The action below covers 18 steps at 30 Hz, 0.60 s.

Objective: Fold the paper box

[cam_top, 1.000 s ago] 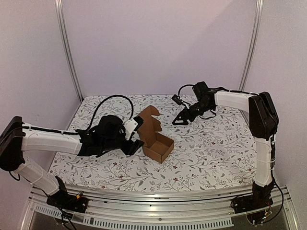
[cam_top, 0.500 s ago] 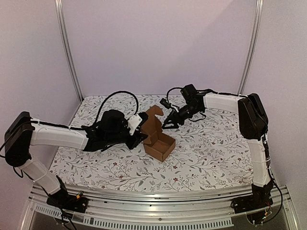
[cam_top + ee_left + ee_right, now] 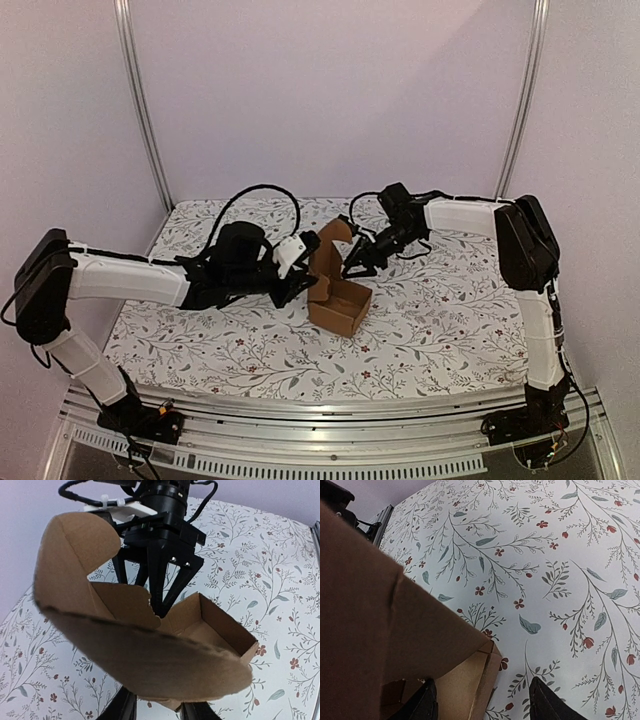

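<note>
The paper box [image 3: 340, 306] is a brown cardboard tray with its lid flap [image 3: 330, 242] standing up at the back. My left gripper [image 3: 302, 285] is at its left near corner. In the left wrist view the curved flap [image 3: 140, 660] fills the foreground, and the box's lower edge [image 3: 172, 700] shows between the left gripper's [image 3: 157, 711] two fingers, but farther off. My right gripper [image 3: 355, 264] hangs behind the flap. In the right wrist view the right gripper [image 3: 485, 702] is open, the box corner [image 3: 487, 652] lies by its left finger, and bare cloth lies by the other.
The floral cloth covers the table [image 3: 460, 320]. Metal frame posts [image 3: 140, 110] [image 3: 522, 100] stand at the back corners, against the lilac walls. An aluminium rail [image 3: 330, 415] runs along the near edge, between the arm bases.
My left gripper moved right up to the box and its jaws narrowed. The right gripper swung left to the flap. The box shifted slightly right.
</note>
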Each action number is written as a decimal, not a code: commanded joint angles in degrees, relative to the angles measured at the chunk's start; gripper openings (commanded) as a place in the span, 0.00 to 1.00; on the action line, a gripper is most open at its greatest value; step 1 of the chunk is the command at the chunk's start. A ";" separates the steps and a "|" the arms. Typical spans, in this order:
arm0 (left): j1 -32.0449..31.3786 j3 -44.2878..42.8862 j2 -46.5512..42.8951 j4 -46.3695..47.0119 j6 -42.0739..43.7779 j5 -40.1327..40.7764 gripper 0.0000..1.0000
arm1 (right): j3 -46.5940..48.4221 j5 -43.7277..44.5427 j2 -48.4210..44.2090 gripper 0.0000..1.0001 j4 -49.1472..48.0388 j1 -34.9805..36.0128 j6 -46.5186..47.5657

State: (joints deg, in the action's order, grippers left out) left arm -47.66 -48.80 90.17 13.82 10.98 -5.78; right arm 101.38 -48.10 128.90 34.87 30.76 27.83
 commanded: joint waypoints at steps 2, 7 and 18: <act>-2.27 -2.87 2.58 -1.99 3.81 1.29 0.30 | -2.20 0.79 -3.36 0.61 2.00 0.51 3.03; -4.49 -4.07 4.81 -2.45 4.78 4.77 0.30 | -3.00 1.37 -4.11 0.61 2.58 0.49 3.75; -11.01 -5.59 8.56 -2.59 11.15 13.70 0.29 | -6.64 5.22 -7.03 0.61 4.99 0.50 7.42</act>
State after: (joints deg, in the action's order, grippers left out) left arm -56.36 -52.62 96.90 11.97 18.59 3.64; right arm 96.31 -45.23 124.92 37.60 30.83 32.47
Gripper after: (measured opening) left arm 0.293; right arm 0.612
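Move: The box's raised lid stands about 4 cm to the left hand's right and 5 cm farther out, at nearly its height. The tray's middle is level with that hand fore and aft, some 9 cm to its right and 11 cm lower. For the right hand, the lid is roughly 9 cm left, 3 cm back and 5 cm above; the tray lies about 8 cm back, 5 cm left and 6 cm below. Rightward first, then also down and back, the left hand goes about 5 cm in all against the outside of the raised lid, rolling some 10 degrees and pushing lid and box along with its fingers' opening unchanged. The right hand, half open at the tray's far wall, eases about 2 cm back and nearly as much to the right. ##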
